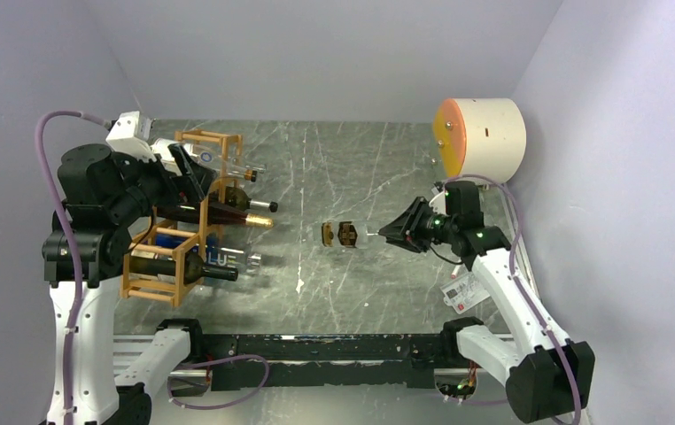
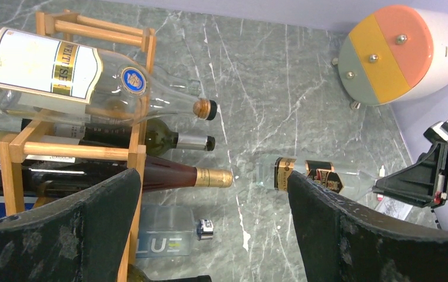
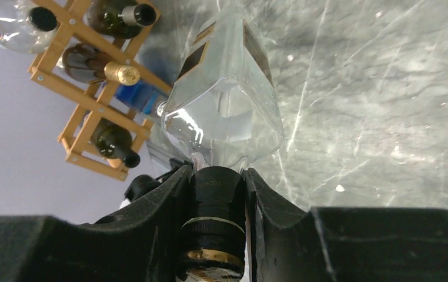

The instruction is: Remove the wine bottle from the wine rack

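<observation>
The wooden wine rack point(image 1: 203, 232) stands at the left and holds several bottles lying on their sides. My right gripper point(image 1: 385, 232) is shut on the black-capped neck of a clear square wine bottle point(image 1: 345, 235). It holds the bottle horizontally at mid-table, well clear of the rack. The right wrist view shows the fingers point(image 3: 169, 202) clamping the cap, the bottle body point(image 3: 224, 111) beyond and the rack point(image 3: 95, 100) far off. My left gripper point(image 1: 194, 181) is open and empty above the rack's top; its view shows the rack point(image 2: 80, 151) and the held bottle point(image 2: 321, 175).
In the rack lie a clear white-labelled bottle point(image 2: 63, 73), a dark green one point(image 2: 169, 140) and a red one with gold foil point(image 2: 174, 176). A clear blue-lettered bottle point(image 2: 163, 232) lies in the rack too. A cylinder with an orange-yellow face point(image 1: 480, 137) stands back right. A card point(image 1: 465, 290) lies by the right arm.
</observation>
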Controlling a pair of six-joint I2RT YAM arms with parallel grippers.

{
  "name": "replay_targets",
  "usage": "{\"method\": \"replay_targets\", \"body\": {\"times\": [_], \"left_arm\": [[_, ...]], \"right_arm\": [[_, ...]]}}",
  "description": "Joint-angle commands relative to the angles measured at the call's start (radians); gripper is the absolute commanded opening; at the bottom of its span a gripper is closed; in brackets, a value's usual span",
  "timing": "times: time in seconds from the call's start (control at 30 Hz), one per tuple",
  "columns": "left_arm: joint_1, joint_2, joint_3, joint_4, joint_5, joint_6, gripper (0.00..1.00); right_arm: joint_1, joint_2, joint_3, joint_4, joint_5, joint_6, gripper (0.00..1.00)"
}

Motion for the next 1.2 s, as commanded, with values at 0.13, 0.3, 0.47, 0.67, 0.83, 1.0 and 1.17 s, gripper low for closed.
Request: {"method": "replay_targets", "body": {"times": [0.13,0.3,0.47,0.67,0.83,1.0,1.17], "left_arm": [[0.01,-0.031,-0.034,0.028,0.04,-0.003,0.98],[0.01,-0.037,-0.061,0.044,0.047,-0.007,0.98],[0.01,-0.041,-0.078,0.064,0.064,-0.018,0.98],[0.01,-0.052,-0.095,0.067,0.069,-0.019,0.98],[0.01,-0.06,-0.098,0.057,0.064,-0.011,0.98],[0.01,-0.073,-0.122,0.063,0.063,-0.008,0.98],[0.01,-0.075,-0.14,0.07,0.064,-0.008,0.98]], "right_arm": [[-0.022,0.086,0.344,-0.18,0.197,-0.351,0.0],[-0.022,0.163,0.517,-0.312,0.365,-0.513,0.0],[-0.021,0.21,0.63,-0.343,0.445,-0.605,0.0],[-0.022,0.293,0.726,-0.345,0.555,-0.684,0.0],[-0.021,0.334,0.752,-0.302,0.576,-0.76,0.0],[-0.021,0.381,0.798,-0.274,0.57,-0.832,0.0],[-0.021,0.451,0.861,-0.278,0.564,-0.895,0.0]]}}
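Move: The bottle, already off the rack and held by its neck in the right hand, has its middle about 10 cm left of that hand and 5 cm below. The bare table spot it is heading for lies some 12 cm ahead, 9 cm right and 18 cm down; the striped drum is about 26 cm ahead and 26 cm right, the marker pen 24 cm right and 2 cm back. From the left hand that spot is roughly 46 cm right, 7 cm ahead, 38 cm below. The bottle swings base-down as the right hand, keeping its grip on the neck, carries it about 12 cm forward and 10 cm right towards the striped drum, rising some 7 cm. The wrist rolls its left side down roughly 50 degrees while its fingers tip up; at the end it goes on forward only. The open left hand sinks a little over the rack. ##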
